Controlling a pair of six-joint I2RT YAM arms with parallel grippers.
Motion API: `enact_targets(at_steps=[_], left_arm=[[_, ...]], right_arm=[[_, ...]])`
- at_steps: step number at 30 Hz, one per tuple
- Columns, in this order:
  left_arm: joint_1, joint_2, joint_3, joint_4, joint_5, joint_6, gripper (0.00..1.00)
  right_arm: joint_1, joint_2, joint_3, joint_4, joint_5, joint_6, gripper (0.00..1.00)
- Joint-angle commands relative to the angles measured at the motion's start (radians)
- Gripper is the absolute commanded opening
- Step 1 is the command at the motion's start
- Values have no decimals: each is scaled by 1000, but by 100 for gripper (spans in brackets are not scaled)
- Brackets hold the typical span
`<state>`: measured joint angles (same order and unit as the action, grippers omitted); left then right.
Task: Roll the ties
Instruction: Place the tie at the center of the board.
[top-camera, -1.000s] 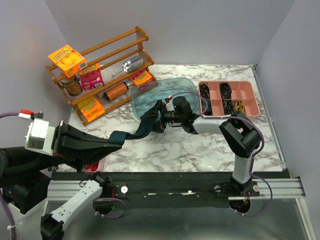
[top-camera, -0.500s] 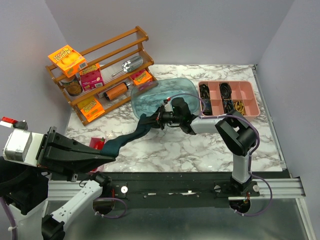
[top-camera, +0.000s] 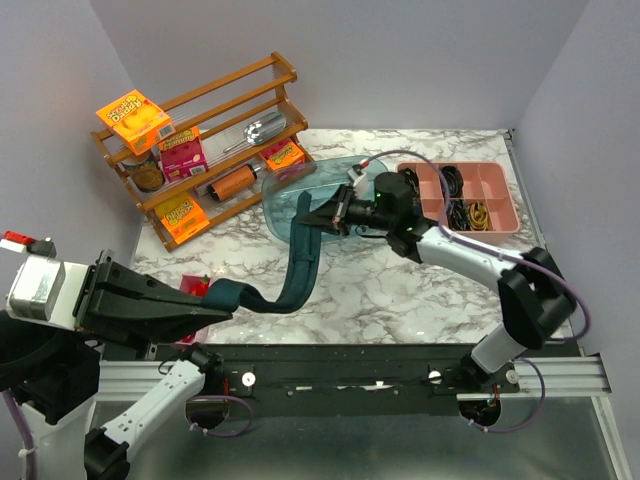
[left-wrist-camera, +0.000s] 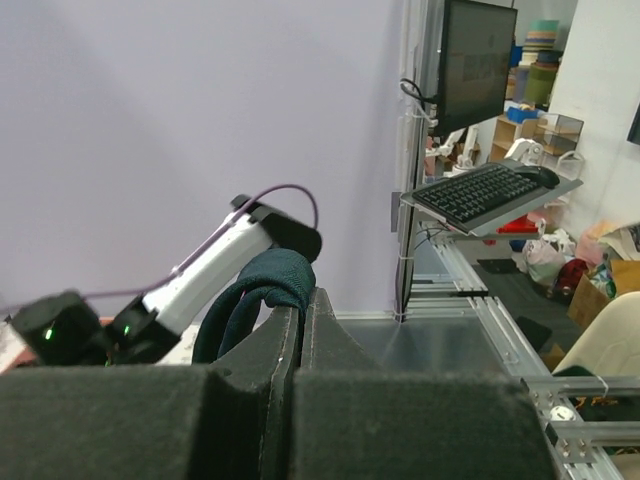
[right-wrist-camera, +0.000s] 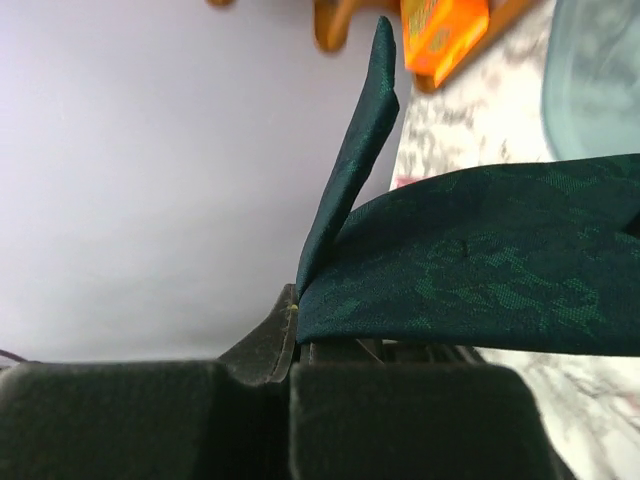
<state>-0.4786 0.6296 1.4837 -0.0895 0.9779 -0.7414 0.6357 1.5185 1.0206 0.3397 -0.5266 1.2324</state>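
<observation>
A dark teal tie (top-camera: 300, 262) hangs stretched between my two grippers, sagging over the marble table. My left gripper (top-camera: 220, 297) is shut on its narrow end near the front left edge; in the left wrist view the tie (left-wrist-camera: 262, 284) loops over the closed fingertips of the gripper (left-wrist-camera: 300, 302). My right gripper (top-camera: 333, 216) is shut on the broad end, raised over the blue tub (top-camera: 288, 200). In the right wrist view the patterned tie (right-wrist-camera: 480, 270) runs out to the right from the gripper (right-wrist-camera: 297, 305), with one pointed flap standing up.
A wooden rack (top-camera: 200, 140) with orange and pink boxes stands at the back left. A pink compartment tray (top-camera: 487, 190) with dark bands sits at the back right. A small red object (top-camera: 190, 289) lies beside the left gripper.
The left gripper held the tie's end at the near left. The right gripper closed on the broad end, then lifted to the right, so the tie now hangs longer between them.
</observation>
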Motion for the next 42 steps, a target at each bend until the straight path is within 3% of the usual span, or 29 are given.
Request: enact_targets(at_steps=[1,7,12,17,24,31,42], left_arm=[[6,93,-60,20,-48,17,0],[6,243,-155,126,-93,-44,0],[-31,408,-224,315,-116,-115,0],[-143,582,-171,375,-120,-95,0],[-235,820,-89,461,-105,-121,0],[-245,846,-210,453,-133,-55,0],[-245,727,-517,260,-277,143,0]], right_arm=[[-103,-153,-106,-151,120,-140,1],[-310,-397,-255,-289,157,-246,0],[-482,-563,-304,-471,187,-365,0],[-677,-679,-330,-596,178,-468,0],[-884,-716,-395,-662,110,-548,1],[-1016,-706,-519,-642,123,-625,1],[-1027,-630,-675,-510,111,-631,6]])
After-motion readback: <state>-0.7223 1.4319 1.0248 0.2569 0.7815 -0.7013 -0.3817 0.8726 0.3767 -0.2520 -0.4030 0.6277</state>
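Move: The left hand holds one tie end high up: the clear middle of the board lies about 25 cm ahead of it, 13 to its right and some 57 below, with the fruit tray 20 ahead, 20 left and 55 down. From the right hand, holding the other end, that middle is roughly 7 back, 7 right and 27 down; the glass dish lies 17 ahead, hardly sideways, and the pink organizer 17 ahead and 32 right, both about 25 below. Both hands keep their pinch on the tie ends. The right sweeps about 37 cm right, then sinks some 19 in front of the pink organizer, easing slightly back and swinging clockwise; the left goes forward first, then right and down towards the board's middle, its last stretch nearly straight down for about 30 cm of descent in all, the wrist tipping down. ##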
